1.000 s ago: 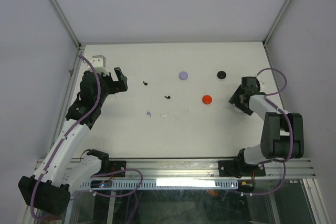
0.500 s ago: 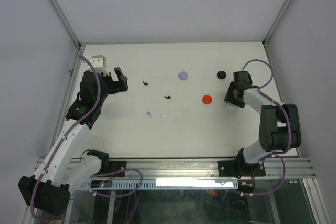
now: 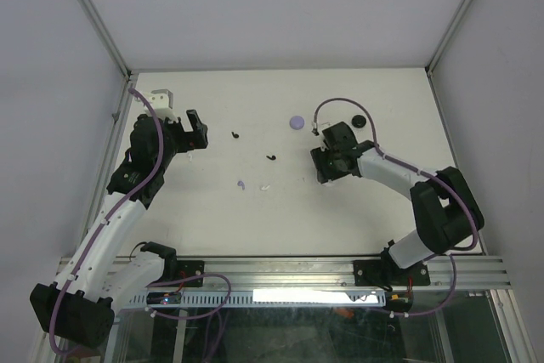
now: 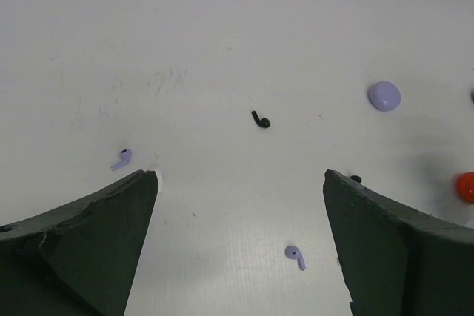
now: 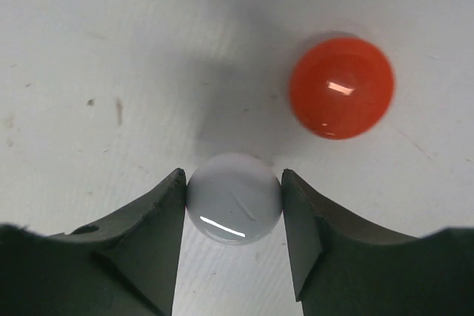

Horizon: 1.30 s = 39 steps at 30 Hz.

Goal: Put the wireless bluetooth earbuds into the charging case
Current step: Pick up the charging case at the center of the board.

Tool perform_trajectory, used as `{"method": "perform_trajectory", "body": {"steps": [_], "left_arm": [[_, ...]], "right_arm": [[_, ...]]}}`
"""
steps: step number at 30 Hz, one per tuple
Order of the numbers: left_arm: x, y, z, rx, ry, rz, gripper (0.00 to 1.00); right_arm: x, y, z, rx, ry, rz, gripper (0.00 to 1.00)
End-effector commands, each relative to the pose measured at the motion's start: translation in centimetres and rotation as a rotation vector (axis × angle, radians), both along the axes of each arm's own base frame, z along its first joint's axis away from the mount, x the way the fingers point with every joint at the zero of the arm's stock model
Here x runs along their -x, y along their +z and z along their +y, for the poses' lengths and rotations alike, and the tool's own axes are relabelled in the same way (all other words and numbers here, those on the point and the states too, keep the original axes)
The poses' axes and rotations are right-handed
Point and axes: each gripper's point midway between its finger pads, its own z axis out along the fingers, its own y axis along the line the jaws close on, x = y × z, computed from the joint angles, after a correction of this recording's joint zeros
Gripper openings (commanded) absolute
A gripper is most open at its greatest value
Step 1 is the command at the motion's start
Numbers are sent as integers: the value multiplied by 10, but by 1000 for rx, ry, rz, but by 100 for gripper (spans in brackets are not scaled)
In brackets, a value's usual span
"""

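My right gripper (image 5: 234, 183) is shut on a round white charging case (image 5: 234, 197), held low over the table beside a red case (image 5: 341, 86). From above, the right gripper (image 3: 327, 167) sits at the table's centre and hides both of these cases. Black earbuds (image 3: 235, 134) (image 3: 270, 157), a lilac earbud (image 3: 241, 184) and a white earbud (image 3: 265, 185) lie loose on the table. My left gripper (image 3: 194, 132) hovers open at the left. Its wrist view shows a lilac earbud (image 4: 295, 256) between the open jaws, another lilac one (image 4: 122, 158) and a black one (image 4: 260, 120).
A lilac case (image 3: 296, 122) and a black case (image 3: 359, 120) lie toward the back of the table. Metal frame posts and grey walls close in the left, right and far sides. The right arm's purple cable loops above its wrist.
The right arm swung from the table's right edge to the centre, its jaws closing on the white case and carrying it beside the red case. The left arm stayed still.
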Motion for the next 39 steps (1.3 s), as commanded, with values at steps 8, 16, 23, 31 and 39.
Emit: {"method": "perform_trajectory", "body": {"steps": [8,16,23,31,39], "left_arm": [[-6,10,-4,0,-27,-47,99],[-5,10,-5,-1,-34,-48,99],[-7,8,-7,2,-44,-39,99],[-7,7,-6,0,-39,-38,99],[-7,8,-6,-1,-34,-39,99]], "right_arm": [[20,-8,70,32,420,-28,56],[18,-6,74,79,388,-48,81],[16,35,80,45,151,-125,99],[12,68,77,-118,-146,-208,99],[26,58,64,-138,-161,-209,98]]}}
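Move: The right gripper holds the white charging case. Its set-down spot on bare board is about 7 cm left, 3 cm back and 2 cm down. The red case stands about 7 cm ahead and 1 cm right of the hand; the white earbud is roughly 21 cm left and 2 cm back, the black earbud 20 cm left and 9 cm ahead. From the left hand the spot is some 32 cm right, 5 cm back and 22 cm down. Carry the pinched white charging case left about 7 cm with the right gripper, drawing back a little and dipping to the board, away from the red case, while the wrist turns some 25 degrees counter-clockwise. Open the fingers wide to let the case go, then lift straight off about 7 cm, turning the wrist back clockwise and tipping the fingers slightly forward. ##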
